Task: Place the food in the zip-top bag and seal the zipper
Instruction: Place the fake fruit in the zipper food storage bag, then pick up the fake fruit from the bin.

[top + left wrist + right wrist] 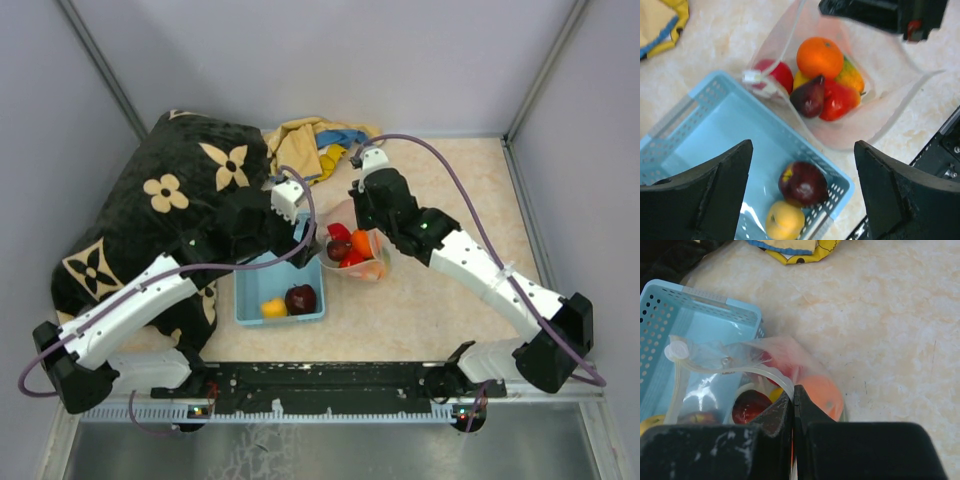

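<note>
The clear zip-top bag point(368, 262) lies right of the blue basket with its mouth held up. Inside sit an orange fruit point(820, 56), red fruits point(840, 100), a dark maroon pear point(809, 97) and a yellow-green piece point(852, 75). My right gripper point(794, 391) point(352, 222) is shut on the whitish zipper strip point(767, 374) at the bag's rim. My left gripper point(802, 192) point(298, 238) hangs open and empty above the basket. Below it lie a maroon apple point(803, 183) point(300, 298) and a yellow fruit point(785, 220) point(273, 307).
The light-blue basket point(250, 300) point(685, 325) stands between the arms, touching the bag. A black cushion with beige flowers point(190, 190) fills the back left. A yellow and blue cloth point(315, 140) lies at the back. Grey walls enclose the table.
</note>
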### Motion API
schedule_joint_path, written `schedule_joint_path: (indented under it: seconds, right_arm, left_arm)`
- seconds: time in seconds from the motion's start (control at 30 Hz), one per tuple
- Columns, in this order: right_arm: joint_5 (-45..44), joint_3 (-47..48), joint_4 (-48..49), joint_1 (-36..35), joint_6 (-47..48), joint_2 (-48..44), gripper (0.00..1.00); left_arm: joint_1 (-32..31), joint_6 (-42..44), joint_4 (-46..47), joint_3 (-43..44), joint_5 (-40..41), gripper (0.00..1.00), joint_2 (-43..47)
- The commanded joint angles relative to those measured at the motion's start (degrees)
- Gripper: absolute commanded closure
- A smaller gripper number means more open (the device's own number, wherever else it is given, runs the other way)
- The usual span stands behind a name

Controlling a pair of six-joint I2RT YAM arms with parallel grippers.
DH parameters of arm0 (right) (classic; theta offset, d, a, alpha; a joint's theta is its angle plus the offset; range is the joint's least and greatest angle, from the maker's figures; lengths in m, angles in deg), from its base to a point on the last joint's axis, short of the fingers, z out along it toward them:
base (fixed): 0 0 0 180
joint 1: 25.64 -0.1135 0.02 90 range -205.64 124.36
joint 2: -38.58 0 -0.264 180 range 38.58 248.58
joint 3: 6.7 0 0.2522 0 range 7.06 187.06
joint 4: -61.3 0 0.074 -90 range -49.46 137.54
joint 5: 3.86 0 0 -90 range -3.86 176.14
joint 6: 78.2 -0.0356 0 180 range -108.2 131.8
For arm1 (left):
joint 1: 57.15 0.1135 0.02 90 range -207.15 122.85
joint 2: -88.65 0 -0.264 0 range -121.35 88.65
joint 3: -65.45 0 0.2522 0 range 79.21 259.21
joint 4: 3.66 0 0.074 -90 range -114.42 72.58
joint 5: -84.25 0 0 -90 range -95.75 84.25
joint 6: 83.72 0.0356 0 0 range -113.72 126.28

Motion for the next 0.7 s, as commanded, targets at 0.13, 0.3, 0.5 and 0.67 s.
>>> schedule_joint_path:
  seconds: [0.13, 0.3, 0.5, 0.67]
  right_arm:
    - [-9.25, 0.63, 1.88, 0.62, 3.78, -3.56, 0.99]
    - [-11.71, 0.88, 0.32, 2.93, 5.92, -6.05, 0.99]
    - [-14.09, -0.06, -1.44, 3.77, 8.06, -8.47, 0.99]
    - [-16.08, -2.27, -1.64, 4.02, 9.06, -10.21, 0.99]
  left_arm:
    - [0.23, -9.40, -15.93, -4.29, 5.84, 0.09, 3.91]
    - [1.26, -12.89, -21.59, -5.41, 6.00, 0.09, 3.57]
    - [3.96, -15.14, -26.69, -6.15, 3.43, 0.08, 0.53]
    - [8.22, -16.80, -30.79, -7.17, -0.78, 0.07, -1.82]
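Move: Down in the blue basket, the yellow fruit lies about 5 cm back, 8 cm left and some 21 cm below the empty left hand. The dark red apple beside it is roughly 3 cm back and 1 cm left of that hand, just as low; the bag's fruit is 7 cm ahead and 12 cm right. From the right hand, the bag's middle is 2 cm back, 3 cm left and 18 cm down, the basket's middle 5 cm back and 21 cm left. Sinking about 11 cm while swinging 9 cm left and 5 cm back, the open left hand leaves the bag for the yellow fruit and apple, its fingers tipping some 30 degrees further down and turning counter-clockwise. The right hand keeps its pinch on the bag's rim and draws it about 8 cm right, away from the basket, rising a little and turning slightly clockwise. ##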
